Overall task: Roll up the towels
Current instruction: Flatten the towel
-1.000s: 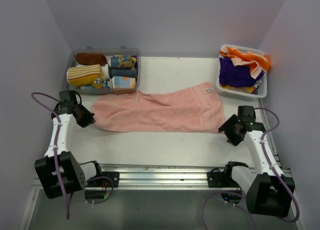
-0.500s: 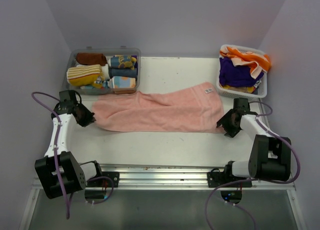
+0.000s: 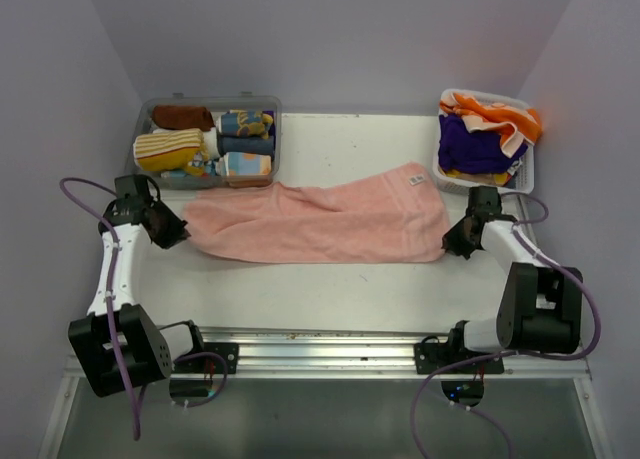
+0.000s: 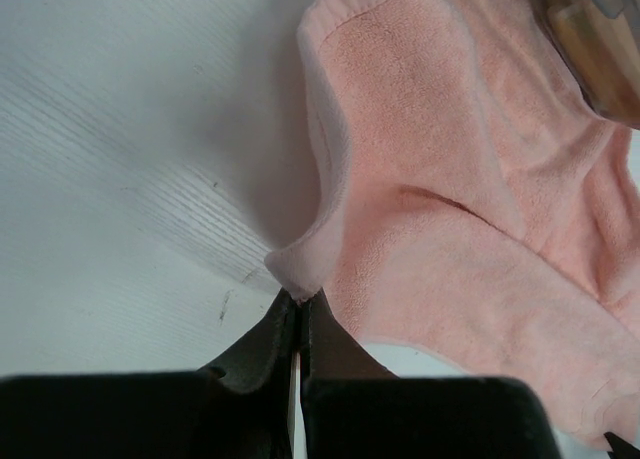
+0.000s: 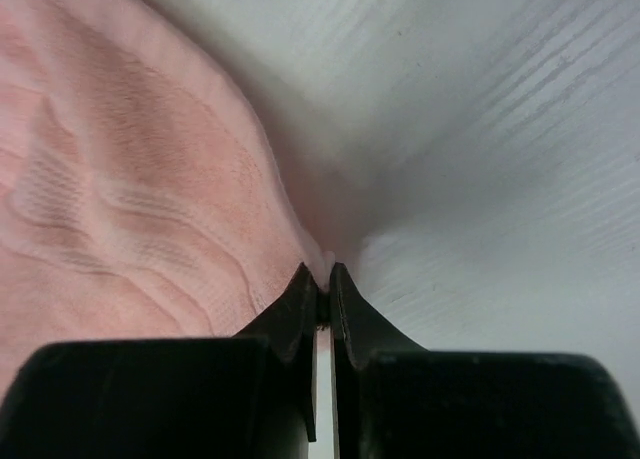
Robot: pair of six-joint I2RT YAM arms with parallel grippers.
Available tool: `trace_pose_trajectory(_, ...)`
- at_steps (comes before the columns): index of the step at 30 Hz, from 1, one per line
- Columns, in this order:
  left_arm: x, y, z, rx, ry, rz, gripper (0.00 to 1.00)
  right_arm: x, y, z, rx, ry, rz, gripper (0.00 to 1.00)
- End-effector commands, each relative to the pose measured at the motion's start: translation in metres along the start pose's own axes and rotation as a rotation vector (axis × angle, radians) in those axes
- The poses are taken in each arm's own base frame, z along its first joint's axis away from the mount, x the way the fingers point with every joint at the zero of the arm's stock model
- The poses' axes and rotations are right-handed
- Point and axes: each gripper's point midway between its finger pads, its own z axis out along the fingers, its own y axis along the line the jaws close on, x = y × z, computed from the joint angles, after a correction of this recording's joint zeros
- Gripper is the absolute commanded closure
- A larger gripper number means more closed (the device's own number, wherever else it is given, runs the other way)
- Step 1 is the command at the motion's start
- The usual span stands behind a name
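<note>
A pink towel (image 3: 320, 222) with a white label (image 3: 417, 181) lies spread across the middle of the table. My left gripper (image 3: 178, 235) is shut on its left edge; the left wrist view shows a pinch of pink towel (image 4: 420, 179) between the closed tips of that gripper (image 4: 299, 297). My right gripper (image 3: 455, 241) is shut on the towel's right lower corner, and the right wrist view has the pink towel (image 5: 130, 179) hem nipped at the tips of that gripper (image 5: 323, 291). More towels, orange (image 3: 495, 116) and purple (image 3: 475, 147), sit in the white basket (image 3: 488, 186).
A clear bin (image 3: 272, 109) at the back left holds several rolled towels, among them a striped yellow one (image 3: 167, 149). The white basket stands at the back right, close beside my right arm. Purple walls close in on both sides. A metal rail (image 3: 320, 344) runs along the near edge.
My right gripper has moved up to the towel's right corner and shut on it; it was open and apart a second ago. The left gripper has stayed shut on the left edge.
</note>
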Motion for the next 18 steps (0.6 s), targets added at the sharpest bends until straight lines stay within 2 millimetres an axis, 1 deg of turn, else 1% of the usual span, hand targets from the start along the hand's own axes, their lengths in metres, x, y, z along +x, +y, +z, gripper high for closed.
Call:
trace_pose_trajectory(1, -0.029, -0.027, -0.029, 0.086, -0.072, 0.056, 1.0, -0.05, 0.031, -0.046, -0.084, -0.166, 0.014, 1.0)
trace_pose_trajectory(2, -0.031, -0.03, -0.034, 0.091, -0.073, 0.058, 1.0, -0.058, 0.035, -0.066, -0.106, -0.206, 0.01, 1.0)
trace_pose_trajectory(3, -0.036, -0.034, -0.04, 0.101, -0.09, 0.065, 1.0, -0.077, 0.045, -0.087, -0.134, -0.269, 0.008, 1.0)
trace_pose_trajectory(4, -0.05, -0.044, -0.054, 0.126, -0.131, 0.074, 1.0, -0.084, 0.05, -0.102, -0.153, -0.301, 0.005, 1.0)
trace_pose_trajectory(5, -0.057, -0.051, -0.063, 0.144, -0.158, 0.075, 1.0, -0.088, 0.051, -0.116, -0.157, -0.315, -0.001, 1.0)
trace_pose_trajectory(6, -0.064, -0.058, -0.075, 0.17, -0.193, 0.074, 1.0, -0.104, 0.062, -0.146, -0.21, -0.384, 0.0, 1.0)
trace_pose_trajectory(7, -0.077, -0.072, -0.093, 0.219, -0.243, 0.085, 1.0, -0.112, 0.065, -0.161, -0.222, -0.417, 0.001, 1.0)
trace_pose_trajectory(8, -0.086, -0.08, -0.105, 0.248, -0.284, 0.086, 1.0, -0.115, 0.065, -0.174, -0.229, -0.436, 0.003, 1.0)
trace_pose_trajectory(9, -0.093, -0.087, -0.119, 0.275, -0.324, 0.091, 1.0, -0.126, 0.072, -0.205, -0.277, -0.505, -0.001, 1.0)
trace_pose_trajectory(10, -0.105, -0.099, -0.139, 0.315, -0.378, 0.098, 1.0, -0.132, 0.071, -0.219, -0.283, -0.546, 0.005, 1.0)
trace_pose_trajectory(11, -0.111, -0.104, -0.152, 0.338, -0.413, 0.096, 1.0, -0.135, 0.069, -0.232, -0.283, -0.573, 0.009, 1.0)
trace_pose_trajectory(12, -0.115, -0.109, -0.163, 0.356, -0.437, 0.098, 1.0, -0.14, 0.07, -0.256, -0.314, -0.626, 0.014, 1.0)
trace_pose_trajectory(13, -0.121, -0.116, -0.181, 0.384, -0.48, 0.101, 1.0, -0.142, 0.068, -0.27, -0.325, -0.654, 0.021, 1.0)
trace_pose_trajectory(14, -0.126, -0.123, -0.192, 0.418, -0.515, 0.099, 1.0, -0.143, 0.064, -0.28, -0.32, -0.675, 0.024, 1.0)
trace_pose_trajectory(15, -0.126, -0.127, -0.208, 0.456, -0.555, 0.102, 1.0, -0.147, 0.066, -0.299, -0.346, -0.711, 0.023, 1.0)
trace_pose_trajectory(16, -0.126, -0.131, -0.218, 0.486, -0.576, 0.106, 1.0, -0.147, 0.063, -0.315, -0.362, -0.742, 0.025, 1.0)
trace_pose_trajectory(17, -0.127, -0.136, -0.228, 0.515, -0.598, 0.112, 1.0, -0.144, 0.059, -0.323, -0.36, -0.749, 0.022, 1.0)
trace_pose_trajectory(18, -0.127, -0.139, -0.243, 0.539, -0.625, 0.116, 1.0, -0.147, 0.056, -0.34, -0.367, -0.787, 0.022, 1.0)
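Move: The left hand already pinches the towel's near left corner, held clear of the table; the towel's middle lies some 31 cm to its right, 6 cm farther out and 9 cm lower. The bin of rolled towels is about 27 cm ahead and 4 cm right of it. The right hand already has the near right corner close to the table: towel's middle about 31 cm left and 5 cm ahead, tagged corner 17 cm ahead and 7 cm left, towel basket 26 cm ahead and 10 cm right. Upward, fast and together, both arms hoist the towel by its near corners: the left about 25 cm with some 5 cm of forward reach, the right about 35 cm, swinging forward first, then easing back and slightly outward. Both wrists tip the fingers up from steeply down towards level, and both grips stay shut on the towel. ##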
